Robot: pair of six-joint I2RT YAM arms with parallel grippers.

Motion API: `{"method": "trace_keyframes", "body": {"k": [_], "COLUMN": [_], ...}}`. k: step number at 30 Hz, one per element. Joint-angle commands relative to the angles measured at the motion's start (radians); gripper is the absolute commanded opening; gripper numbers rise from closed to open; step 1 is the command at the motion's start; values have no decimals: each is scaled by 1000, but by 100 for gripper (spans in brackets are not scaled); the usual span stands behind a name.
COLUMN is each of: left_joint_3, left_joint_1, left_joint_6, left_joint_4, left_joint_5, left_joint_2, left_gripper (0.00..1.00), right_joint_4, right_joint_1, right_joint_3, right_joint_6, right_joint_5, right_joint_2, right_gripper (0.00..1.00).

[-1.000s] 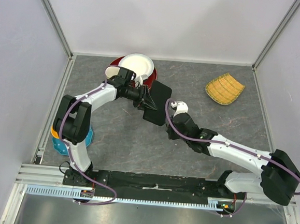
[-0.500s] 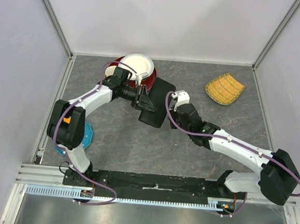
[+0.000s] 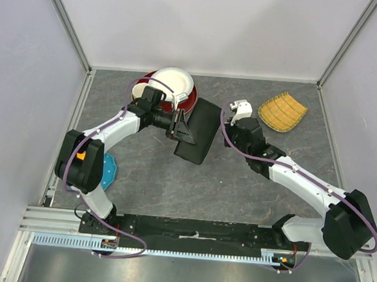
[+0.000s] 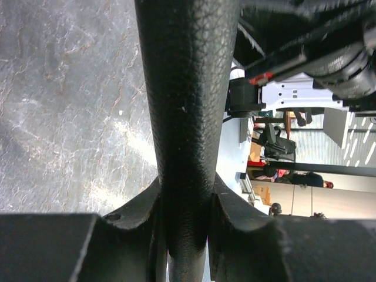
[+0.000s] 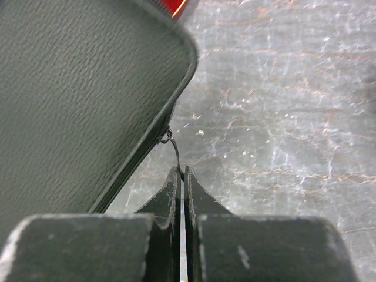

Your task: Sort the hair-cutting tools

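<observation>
The hair-cutting tools are hidden in every view. A flat black textured case [image 3: 199,132] is held off the table in the middle, tilted. My left gripper [image 3: 181,129] is shut on the case's left edge; in the left wrist view the case [image 4: 188,117] fills the gap between the left gripper's [image 4: 185,200] jaws. My right gripper [image 3: 224,123] is at the case's right edge. In the right wrist view the right gripper [image 5: 181,173] is shut on the thin metal zipper pull [image 5: 173,150] at the rounded corner of the case [image 5: 76,100].
A white bowl [image 3: 173,84] sits in a red bowl [image 3: 186,101] just behind the left gripper. A yellow woven tray [image 3: 282,111] lies at the back right. A blue object [image 3: 109,172] lies by the left arm's base. Grey walls enclose the table.
My right gripper has moved away from me along the case's right edge with the zipper pull in it. The case has swung a little to the right in the left gripper.
</observation>
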Motion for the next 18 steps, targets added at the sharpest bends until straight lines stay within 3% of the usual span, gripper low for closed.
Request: {"method": "trace_keyframes", "body": {"k": [1, 12, 18], "left_joint_3": [-18, -35, -25], "left_joint_1": [-9, -79, -119], "left_joint_6": [-46, 47, 155], "left_joint_4": [69, 40, -56], "left_joint_5": [51, 136, 152], "left_joint_2": [-75, -97, -97], "left_gripper": [2, 2, 2], "right_joint_4": [71, 95, 72], "right_joint_1": [-98, -241, -336], "right_joint_3": [71, 149, 214], "right_joint_6": [-57, -259, -483], "right_joint_5": [29, -164, -347], "right_joint_2": [-20, 0, 7], "right_gripper": [0, 0, 0]}}
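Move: My right hand still pinches the zip pull, its slider just off the fingertips. The case's far right corner lies about 3 cm ahead and 2 cm to the left, at hand height. From my left hand, which grips the raised case, that corner is some 9 cm ahead and 7 cm right, about level. From the right hand, the red plate sits roughly 8 cm ahead and 20 cm left, the yellow cloth 6 cm ahead and 20 cm right, both about 15 cm lower. I draw the zip pull along the case's right side towards its far corner, my right hand going forward, right and up about 4 cm each way, its fingers tipping up and swinging slightly counter-clockwise near the end. My left hand keeps its grip on the case and counters by easing back and right about 3 cm, turning slightly clockwise. ##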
